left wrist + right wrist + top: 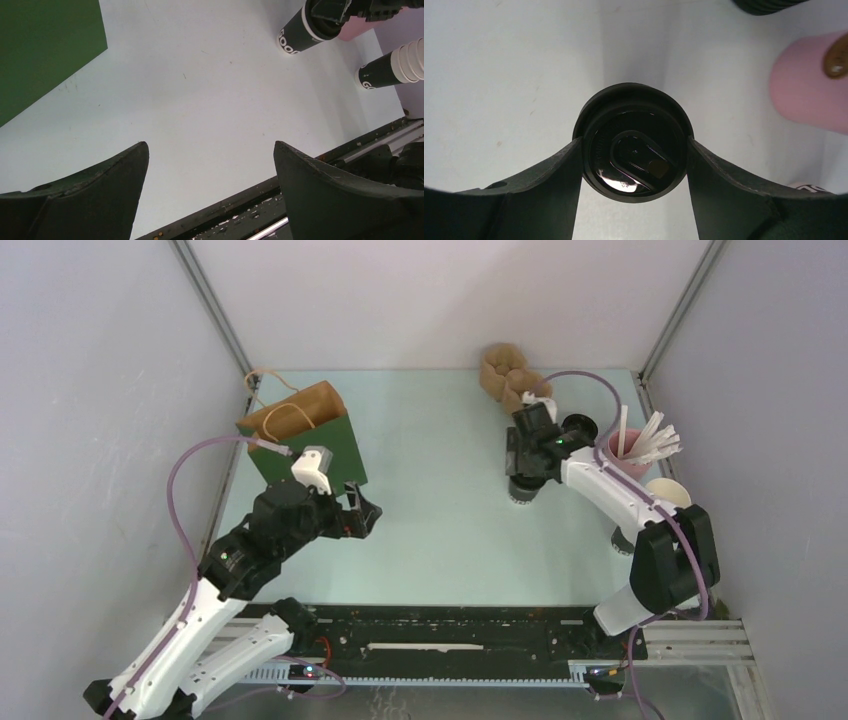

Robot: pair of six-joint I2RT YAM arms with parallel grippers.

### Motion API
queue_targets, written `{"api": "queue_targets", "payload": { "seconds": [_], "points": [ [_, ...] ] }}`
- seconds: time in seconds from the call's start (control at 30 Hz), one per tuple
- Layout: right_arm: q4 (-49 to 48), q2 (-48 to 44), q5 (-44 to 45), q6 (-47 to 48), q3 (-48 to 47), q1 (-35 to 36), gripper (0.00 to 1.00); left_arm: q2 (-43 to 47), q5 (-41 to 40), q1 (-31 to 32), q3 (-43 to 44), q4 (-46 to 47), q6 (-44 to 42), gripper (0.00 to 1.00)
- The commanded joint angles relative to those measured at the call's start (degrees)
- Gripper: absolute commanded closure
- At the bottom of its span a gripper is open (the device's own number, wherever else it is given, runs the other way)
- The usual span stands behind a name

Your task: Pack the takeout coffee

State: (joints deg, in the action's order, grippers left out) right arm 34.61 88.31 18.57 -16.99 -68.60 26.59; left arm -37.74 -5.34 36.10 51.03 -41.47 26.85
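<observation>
The takeout coffee (634, 150), a dark cup with a round black lid, stands upright on the pale table right of centre (524, 492). My right gripper (634, 142) comes down on it from above, and both fingers press on opposite sides of the lid. It also shows at the top of the left wrist view as a dark cup (299, 35) under the right arm. My left gripper (362, 510) hangs open over bare table next to a green paper bag (305, 435), with nothing between its fingers (125, 170).
A pink cup of white straws (630, 452) stands just right of the coffee. A nested stack of lidless cups (665, 495) stands near the right edge. A brown cardboard cup carrier lies at the back. The black rail (450, 635) runs along the near edge.
</observation>
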Motion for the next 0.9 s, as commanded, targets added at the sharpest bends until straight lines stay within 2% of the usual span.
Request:
{"api": "queue_targets", "payload": {
  "seconds": [0.0, 0.27, 0.53, 0.87],
  "points": [
    [-1.5, -1.5, 1.5, 0.7, 1.3, -5.5, 0.3, 0.1, -0.2, 0.1, 4.1, 0.0, -1.9, 0.0],
    [-1.9, -2.5, 0.5, 1.5, 2.1, -9.0, 0.26, 0.2, -1.2, 0.2, 5.4, -1.1, -2.8, 0.0],
    [-2.2, -3.7, -1.5, 2.5, 1.8, -9.0, 0.08, -0.3, -0.6, 0.2, 5.1, -0.7, -2.7, 0.0],
    [1.7, -5.1, -2.4, 3.9, -3.0, -8.3, 0.02, -1.1, 0.0, 0.2, 5.2, -0.2, -2.6, 0.0]
  ]
}}
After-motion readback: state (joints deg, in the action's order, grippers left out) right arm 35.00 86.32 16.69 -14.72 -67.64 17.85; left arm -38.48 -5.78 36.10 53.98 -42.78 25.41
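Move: The right hand already has the lidded coffee cup around its lid, and the clear spot it is taken to lies about 5 cm right and 2 cm ahead, some 9 cm lower on the table. From this hand the black lid stack is roughly 12 cm ahead and 12 cm right, and the pink straw holder about 22 cm right and 3 cm ahead. The paper cup stack is some 25 cm right and 12 cm back. From the left hand that clear spot is about 42 cm right, 11 cm ahead and 20 cm below. Rightward, quickly at first and then easing to a stop, the right hand slides the held coffee cup about 5 cm across the table towards the pink straw holder, edging forward a little and turning just under 10 degrees clockwise. There it opens its fingers to let go of the lid, then starts to ease back very slightly. ##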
